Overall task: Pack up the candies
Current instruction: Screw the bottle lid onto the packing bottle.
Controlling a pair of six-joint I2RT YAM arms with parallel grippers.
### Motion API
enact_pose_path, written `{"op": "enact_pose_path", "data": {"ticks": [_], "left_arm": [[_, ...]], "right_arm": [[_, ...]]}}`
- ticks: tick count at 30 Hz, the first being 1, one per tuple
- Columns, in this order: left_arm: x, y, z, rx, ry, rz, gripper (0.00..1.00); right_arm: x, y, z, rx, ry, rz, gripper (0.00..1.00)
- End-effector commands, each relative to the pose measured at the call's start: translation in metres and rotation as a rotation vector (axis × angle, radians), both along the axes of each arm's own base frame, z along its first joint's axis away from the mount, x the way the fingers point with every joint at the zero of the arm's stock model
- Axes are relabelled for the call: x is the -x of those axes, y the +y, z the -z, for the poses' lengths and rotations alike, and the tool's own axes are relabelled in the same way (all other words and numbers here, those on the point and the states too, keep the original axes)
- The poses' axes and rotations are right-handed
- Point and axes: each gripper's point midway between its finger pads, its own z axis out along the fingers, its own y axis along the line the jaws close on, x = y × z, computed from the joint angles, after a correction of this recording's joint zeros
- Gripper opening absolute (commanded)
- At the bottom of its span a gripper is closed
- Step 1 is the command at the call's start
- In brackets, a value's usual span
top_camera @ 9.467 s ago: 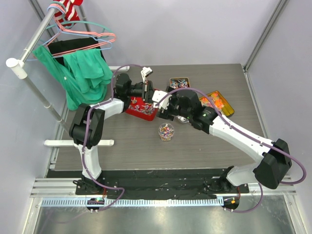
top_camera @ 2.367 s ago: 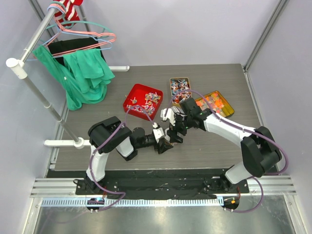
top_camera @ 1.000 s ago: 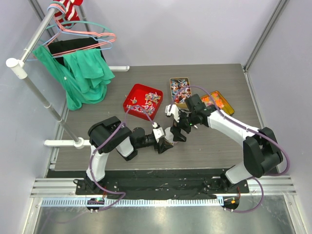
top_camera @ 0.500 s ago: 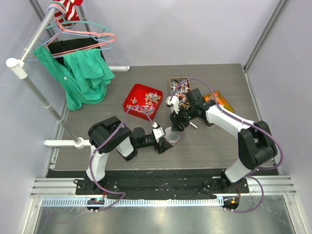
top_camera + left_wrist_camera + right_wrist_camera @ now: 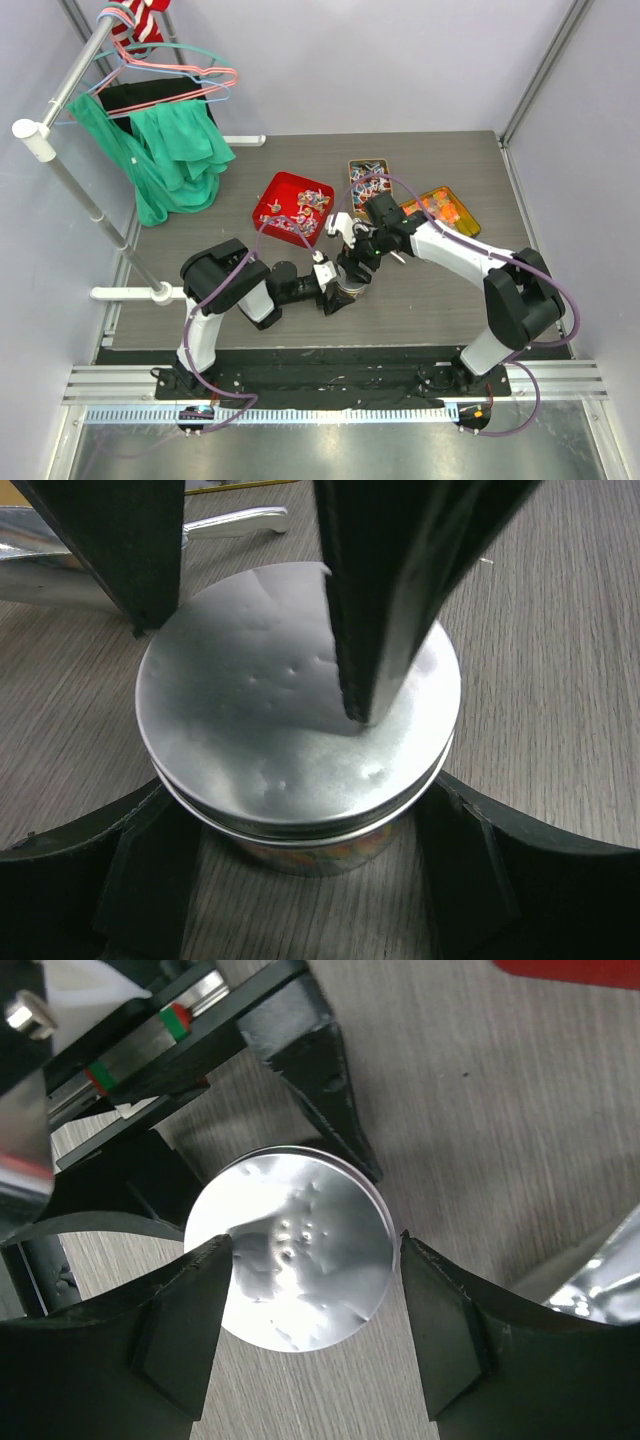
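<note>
A small clear jar (image 5: 330, 852) with coloured candies showing through its wall stands on the table under a silver lid (image 5: 260, 730). My left gripper (image 5: 305, 865) is shut on the jar, one finger on each side of its base. From above, my right gripper (image 5: 315, 1248) hangs over the lid (image 5: 300, 1280) with its jaws apart. One of its fingertips (image 5: 352, 705) seems to rest on the lid's top. In the top view the jar (image 5: 349, 289) sits between both grippers. More wrapped candies (image 5: 306, 208) lie in a red tray (image 5: 270, 200).
A small tin (image 5: 367, 178) of red and blue sweets and a yellow tin (image 5: 441, 211) of orange pieces stand behind the right arm. A metal scoop lies close to the jar. A clothes rail with a green garment (image 5: 175, 150) fills the far left.
My right gripper swung back from beside the trays to just over the jar, its jaws closing partly. The left gripper came down to the jar, which shifted slightly.
</note>
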Motion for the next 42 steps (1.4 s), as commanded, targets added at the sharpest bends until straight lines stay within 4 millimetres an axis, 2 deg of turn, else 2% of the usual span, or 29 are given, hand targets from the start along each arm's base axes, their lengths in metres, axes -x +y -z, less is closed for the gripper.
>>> {"op": "enact_pose_path", "data": {"ticks": [1,6,15,21,28,33,42], "left_arm": [[-0.013,-0.001,-0.023,0.081,-0.100,-0.036,0.63],[-0.013,0.000,-0.025,0.083,-0.102,-0.039,0.63],[-0.014,0.000,-0.023,0.081,-0.102,-0.039,0.63],[-0.015,0.000,-0.022,0.079,-0.101,-0.042,0.60],[-0.018,0.000,-0.018,0.068,-0.103,-0.059,0.50],[-0.022,0.000,-0.013,0.057,-0.114,-0.071,0.43],[-0.025,0.001,-0.013,0.055,-0.119,-0.086,0.40]], "right_arm": [[-0.001,-0.009,0.013,0.075,-0.014,-0.019,0.74],[0.000,-0.014,0.017,0.110,0.001,-0.029,0.76],[-0.015,-0.005,-0.017,-0.043,0.022,0.016,0.76],[-0.017,0.005,-0.017,-0.076,0.085,0.008,0.63],[-0.015,0.013,-0.016,-0.101,0.147,0.001,0.52],[-0.012,0.013,-0.013,-0.107,0.168,-0.002,0.45],[-0.012,0.001,-0.005,-0.094,0.197,0.032,0.31]]}}
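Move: The bottle lid already sits on the bottle between the right hand's spread fingertips, its middle some 1 cm back of and 1 cm below that hand. From there the scoop lies about 5 cm ahead and 6 cm right, and the red tray 14 cm ahead and 15 cm left, both roughly 9 cm lower. The left hand still grips the bottle, with the lid about 3 cm above it and 1 cm to its right. Right fingers shift about 2 cm forward to the lid's far rim, closing by half; left keeps the bottle. ##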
